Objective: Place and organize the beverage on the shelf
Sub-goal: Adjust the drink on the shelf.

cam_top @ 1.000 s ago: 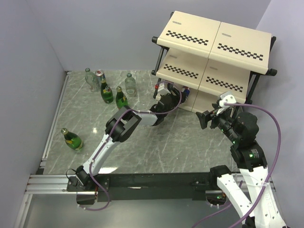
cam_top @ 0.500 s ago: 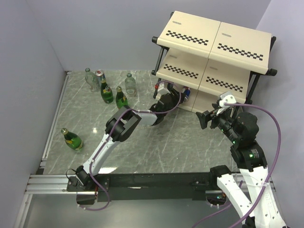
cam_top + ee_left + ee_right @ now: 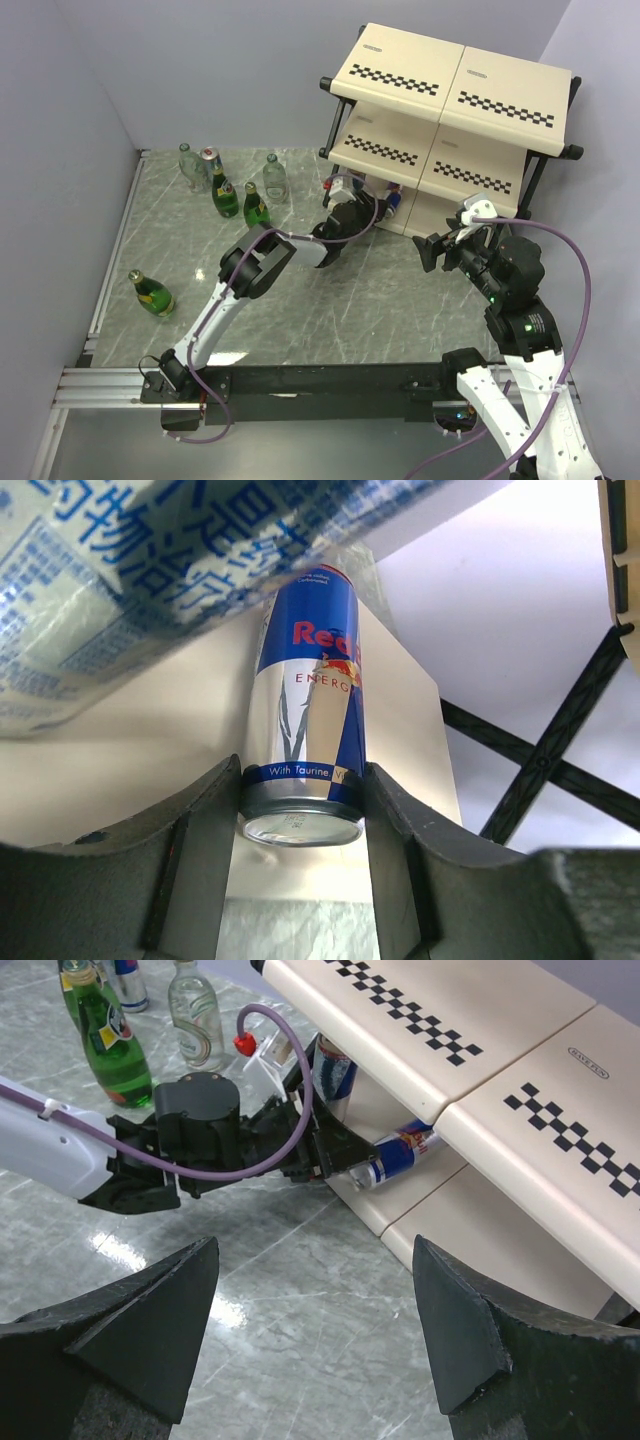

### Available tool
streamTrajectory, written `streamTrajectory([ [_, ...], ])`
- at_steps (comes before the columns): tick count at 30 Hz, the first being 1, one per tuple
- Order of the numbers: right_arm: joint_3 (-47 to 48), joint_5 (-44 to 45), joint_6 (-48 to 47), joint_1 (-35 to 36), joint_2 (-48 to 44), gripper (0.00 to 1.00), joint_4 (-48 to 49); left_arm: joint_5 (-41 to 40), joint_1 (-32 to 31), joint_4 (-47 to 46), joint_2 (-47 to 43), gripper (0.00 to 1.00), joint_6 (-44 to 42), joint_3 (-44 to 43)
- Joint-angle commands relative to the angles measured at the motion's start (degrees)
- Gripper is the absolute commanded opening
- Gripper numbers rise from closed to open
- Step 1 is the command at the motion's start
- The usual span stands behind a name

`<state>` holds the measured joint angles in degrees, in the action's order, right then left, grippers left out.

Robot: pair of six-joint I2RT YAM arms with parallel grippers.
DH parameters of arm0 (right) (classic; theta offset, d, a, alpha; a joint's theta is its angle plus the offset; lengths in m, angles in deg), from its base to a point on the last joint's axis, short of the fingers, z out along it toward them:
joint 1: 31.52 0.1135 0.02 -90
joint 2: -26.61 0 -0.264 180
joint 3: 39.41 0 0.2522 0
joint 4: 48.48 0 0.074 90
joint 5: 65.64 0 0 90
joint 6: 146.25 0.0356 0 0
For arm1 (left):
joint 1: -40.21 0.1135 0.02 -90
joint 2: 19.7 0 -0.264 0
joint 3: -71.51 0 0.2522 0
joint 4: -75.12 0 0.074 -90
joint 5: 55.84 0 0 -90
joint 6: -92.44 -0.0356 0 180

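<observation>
A slim silver-and-blue can (image 3: 305, 680) lies tilted on the lowest board of the shelf (image 3: 450, 90), and my left gripper (image 3: 300, 785) is shut on its base end. The right wrist view shows the same can (image 3: 400, 1150) sticking out of the left gripper (image 3: 325, 1150), with a second can (image 3: 335, 1065) just behind it on that board. Back left on the table stand two green bottles (image 3: 225, 195) (image 3: 256, 205), two clear bottles (image 3: 190, 165) (image 3: 275, 178) and a can (image 3: 209, 158). A third green bottle (image 3: 152, 293) stands alone near the left edge. My right gripper (image 3: 312, 1250) hangs open and holds nothing.
The second can (image 3: 120, 570) fills the upper left of the left wrist view, close to the held one. The shelf's black frame (image 3: 560, 750) crosses to the right. Grey walls close in the marble table (image 3: 330, 300) on the left and at the back.
My left gripper's fingers have closed onto the can on the lowest board and shifted it slightly. The right arm has not moved.
</observation>
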<state>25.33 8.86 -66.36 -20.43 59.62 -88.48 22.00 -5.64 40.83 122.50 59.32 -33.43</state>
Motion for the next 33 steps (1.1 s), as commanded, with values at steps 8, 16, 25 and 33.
streamTrajectory([
  [8,-0.4,0.7,-0.1,0.3,-0.8,0.84,2.0,3.0,-1.3,-1.0,-8.5,0.41,-1.5,7.5],
  [16,-0.6,0.7,-0.1,0.4,-1.0,0.85,2.1,4.0,-1.9,-1.3,-12.8,0.4,-2.1,13.0],
  [25,-0.7,0.7,-0.1,0.3,-1.1,0.85,2.2,3.5,-3.5,-3.0,-18.6,0.4,-4.0,21.8],
  [33,-0.9,0.5,-0.1,0.2,-1.2,0.85,2.2,2.4,-6.0,-3.4,-23.1,0.41,-7.8,29.6],
])
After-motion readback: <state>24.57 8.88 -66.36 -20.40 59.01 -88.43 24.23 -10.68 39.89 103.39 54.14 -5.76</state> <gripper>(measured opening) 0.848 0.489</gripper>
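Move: Just inside the lowest shelf, the left fingers already hold the lying Red Bull can near its bottom; its middle is about 4 cm ahead and 3 cm right, level with the hand. The shelf's front edge, the way out, is some 5 cm straight back and 3 cm lower. The standing can is roughly 5 cm ahead and 6 cm left. From the right hand, the lying can is about 25 cm ahead, 7 cm left and 22 cm lower. Drawing the gripped can back out of the shelf and over its front edge, the left hand travels about 11 cm back, with some 3 cm to its left, gathering speed. The wrist rolls left side up and turns slightly clockwise, each by nearly 10 degrees; at the very end the clamp slackens and the finger gap narrows a little around the can's bottom. ##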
